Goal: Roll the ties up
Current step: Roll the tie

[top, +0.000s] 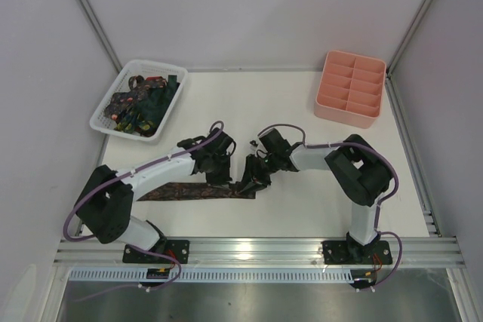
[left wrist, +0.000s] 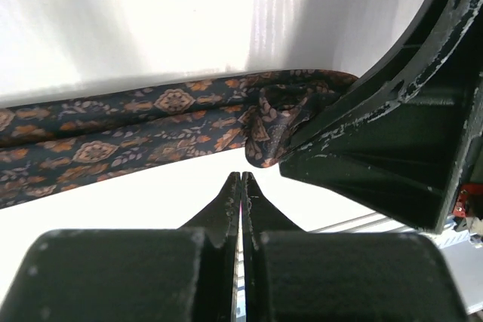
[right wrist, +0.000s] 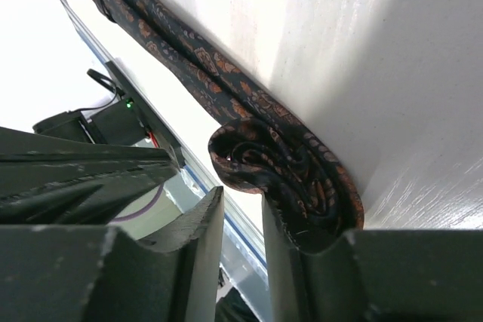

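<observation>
One brown patterned tie (top: 177, 191) lies flat along the near part of the table, its right end wound into a small coil (right wrist: 283, 164). My right gripper (right wrist: 241, 197) is at that coil (top: 249, 185). Its jaws stand a little apart with nothing between them, and the coil rests against the outer side of one finger (right wrist: 302, 262). My left gripper (left wrist: 241, 176) is shut and empty. It hovers just in front of the tie's band (left wrist: 113, 137), close to the coil (left wrist: 275, 122). In the top view my left gripper (top: 219, 177) is next to my right gripper (top: 254, 177).
A white lattice basket (top: 106, 122) at the back left holds more dark ties (top: 143, 103). A pink compartment tray (top: 351, 88) stands at the back right. The metal rail (top: 256, 250) runs along the table's near edge, a little in front of the tie.
</observation>
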Controlling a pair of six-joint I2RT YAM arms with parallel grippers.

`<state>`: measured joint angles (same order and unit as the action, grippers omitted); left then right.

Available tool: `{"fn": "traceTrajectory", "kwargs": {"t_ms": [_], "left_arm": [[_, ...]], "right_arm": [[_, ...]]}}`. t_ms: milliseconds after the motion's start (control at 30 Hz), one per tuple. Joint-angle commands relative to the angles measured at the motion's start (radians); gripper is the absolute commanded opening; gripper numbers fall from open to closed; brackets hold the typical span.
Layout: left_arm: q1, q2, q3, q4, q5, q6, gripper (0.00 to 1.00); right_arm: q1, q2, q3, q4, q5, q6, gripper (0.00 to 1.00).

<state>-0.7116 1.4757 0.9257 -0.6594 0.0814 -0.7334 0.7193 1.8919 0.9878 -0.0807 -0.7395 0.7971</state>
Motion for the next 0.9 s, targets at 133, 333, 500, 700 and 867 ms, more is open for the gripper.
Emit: {"fn": "traceTrajectory", "kwargs": {"t_ms": [133, 333, 500, 700, 867], "left_arm": [[0.023, -0.022, 0.062, -0.016, 0.018, -0.004, 0.0], [0.021, 0.041, 0.078, 0.055, 0.1, -0.012, 0.01], [0.023, 0.113, 0.073, 0.105, 0.135, -0.011, 0.0], [0.029, 0.178, 0.036, 0.124, 0.104, 0.002, 0.0], [0.043, 0.195, 0.015, 0.136, 0.089, 0.003, 0.01]], "right_arm": [[-0.009, 0.032, -0.005, 0.061, 0.046, 0.011, 0.26], [-0.008, 0.059, 0.018, 0.033, 0.051, 0.005, 0.0], [-0.009, 0.05, 0.014, 0.022, 0.051, 0.004, 0.0], [-0.006, 0.036, 0.014, -0.004, 0.034, -0.004, 0.0], [-0.004, 0.019, 0.031, -0.086, 0.038, -0.047, 0.0]]}}
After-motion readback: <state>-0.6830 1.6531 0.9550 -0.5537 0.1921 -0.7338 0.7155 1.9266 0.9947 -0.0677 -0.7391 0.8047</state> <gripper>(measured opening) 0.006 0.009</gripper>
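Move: The rolled end of the tie lies about 4 cm to the left gripper's right, 1 cm farther out and some 4 cm below its fingertips. From the right fingertips it is right at hand: about 1 cm ahead and 2 cm below. The flat, unrolled length of the tie stretches away leftward, its middle roughly 10 cm left of the left hand and level with it, 5 cm down, and some 14 cm left and 1 cm ahead of the right hand. Close the right gripper from about a third open to shut on the near side of the tie's roll, sinking about 1 cm, then hold it there. Meanwhile bring the left gripper, fingers kept shut, up about 1 cm, over to the right towards the roll, then down some 4 cm from that crest, ending about 2 cm farther right with its tips against the roll's left side beside the right fingers. ##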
